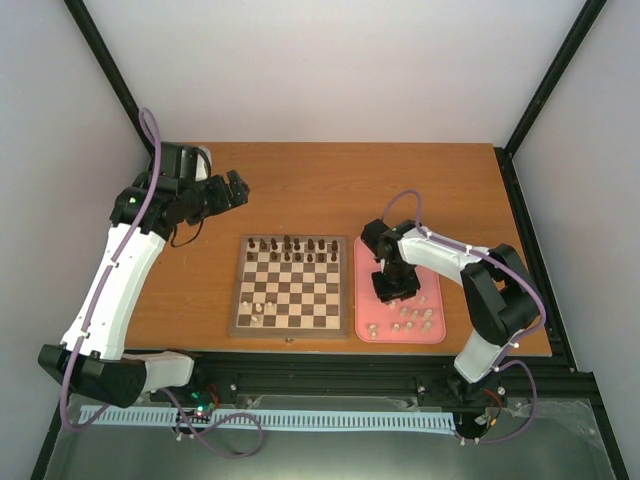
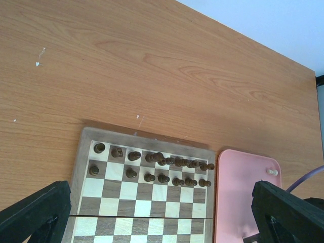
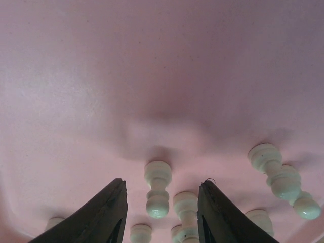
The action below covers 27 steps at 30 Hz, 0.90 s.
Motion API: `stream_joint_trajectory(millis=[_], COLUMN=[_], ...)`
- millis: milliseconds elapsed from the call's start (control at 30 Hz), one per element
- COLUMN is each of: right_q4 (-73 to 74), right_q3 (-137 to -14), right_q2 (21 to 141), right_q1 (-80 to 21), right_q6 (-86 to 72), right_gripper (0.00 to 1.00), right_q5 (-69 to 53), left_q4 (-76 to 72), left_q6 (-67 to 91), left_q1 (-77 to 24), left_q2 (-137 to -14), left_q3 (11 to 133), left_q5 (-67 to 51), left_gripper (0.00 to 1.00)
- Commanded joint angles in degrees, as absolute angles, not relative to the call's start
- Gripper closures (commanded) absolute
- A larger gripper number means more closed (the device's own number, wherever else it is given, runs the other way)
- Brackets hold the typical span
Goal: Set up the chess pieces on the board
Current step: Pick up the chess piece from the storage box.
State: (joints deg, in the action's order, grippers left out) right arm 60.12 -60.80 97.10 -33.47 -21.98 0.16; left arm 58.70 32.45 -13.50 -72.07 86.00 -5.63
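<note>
The wooden board [image 1: 292,331] lies mid-table, with dark chessmen along its far two rows and a few cream chess pieces [image 1: 262,306] near its front left. More cream pieces [image 1: 412,318] lie on the pink tray [image 1: 432,336] to its right. My right gripper [image 1: 395,287] hangs low over that tray. In the right wrist view it [image 3: 162,182] is open, its fingers [image 3: 109,215] standing either side of a cream pawn [image 3: 158,190] without touching it. My left gripper [image 1: 236,189] is open and empty, raised beyond the board's far left corner.
In the left wrist view, dark chessmen [image 2: 162,163] fill the board's [image 2: 82,152] far rows, and the tray [image 2: 238,197] with one cream piece [image 2: 273,172] lies beside it. Bare wooden table [image 1: 330,185] stretches behind the board. Black frame posts stand at the table's edges.
</note>
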Motion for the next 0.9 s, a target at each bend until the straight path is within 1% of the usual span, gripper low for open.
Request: stream_joint_trajectory(millis=[0, 100, 300, 367, 433, 567, 867], right_q4=[58.30, 57.97, 57.81, 57.72, 57.83, 58.08, 58.05], right_q3=[-60.10, -59.24, -57.25, -57.20, -57.52, -57.91, -58.14], right_q2=[95.49, 95.42, 94.80, 94.52, 94.32, 94.09, 94.42], right_q1=[-33.05, -33.05, -33.05, -33.05, -33.02, -33.02, -33.04], right_q6=[-21.88, -22.21, -22.81, -23.03, -23.27, -23.47, -23.34], right_gripper=[0.62, 0.69, 0.72, 0.73, 0.75, 0.77, 0.91], right_q5=[-0.54, -1.16, -1.24, -1.40, -1.28, -1.38, -3.00], left_q4=[57.72, 57.74, 57.88, 57.85, 57.83, 57.92, 58.01], left_q6=[31.87, 31.82, 31.73, 31.77, 31.92, 31.74, 31.82], left_q1=[-13.10, -13.13, -13.12, -13.11, -13.06, -13.09, -13.11], left_q2=[-72.21, -72.33, -71.83, -71.66, -71.59, -71.42, -70.34], left_q3=[86.75, 86.75, 86.02, 85.75, 85.61, 85.61, 84.83], left_q5=[-6.16, -6.24, -5.99, -6.11, -6.19, -6.26, -5.91], left_gripper=[0.00, 0.00, 0.00, 0.00, 0.00, 0.00, 0.00])
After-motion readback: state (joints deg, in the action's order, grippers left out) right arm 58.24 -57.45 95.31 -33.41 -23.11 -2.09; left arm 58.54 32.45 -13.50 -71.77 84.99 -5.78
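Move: The white piece to be taken stands in the tray almost under the right fingertips, about 1 cm back and 2 cm lower. All at its height, another white piece stands some 3 cm back and 1 cm right of the hand, one more about 3 cm back and 4 cm right, and a close pair roughly 5 cm right, level with the hand. From the left hand the target lies about 34 cm right, 12 cm back, 29 cm below. Easing back and down by about 1 cm each over the standing white piece, the right hand then creeps up half a centimetre while staying over the piece. Its fingers, pointing straight down, close throughout from a part-open gap until both tips pinch the piece's round head from left and right; the wrist barely turns. ##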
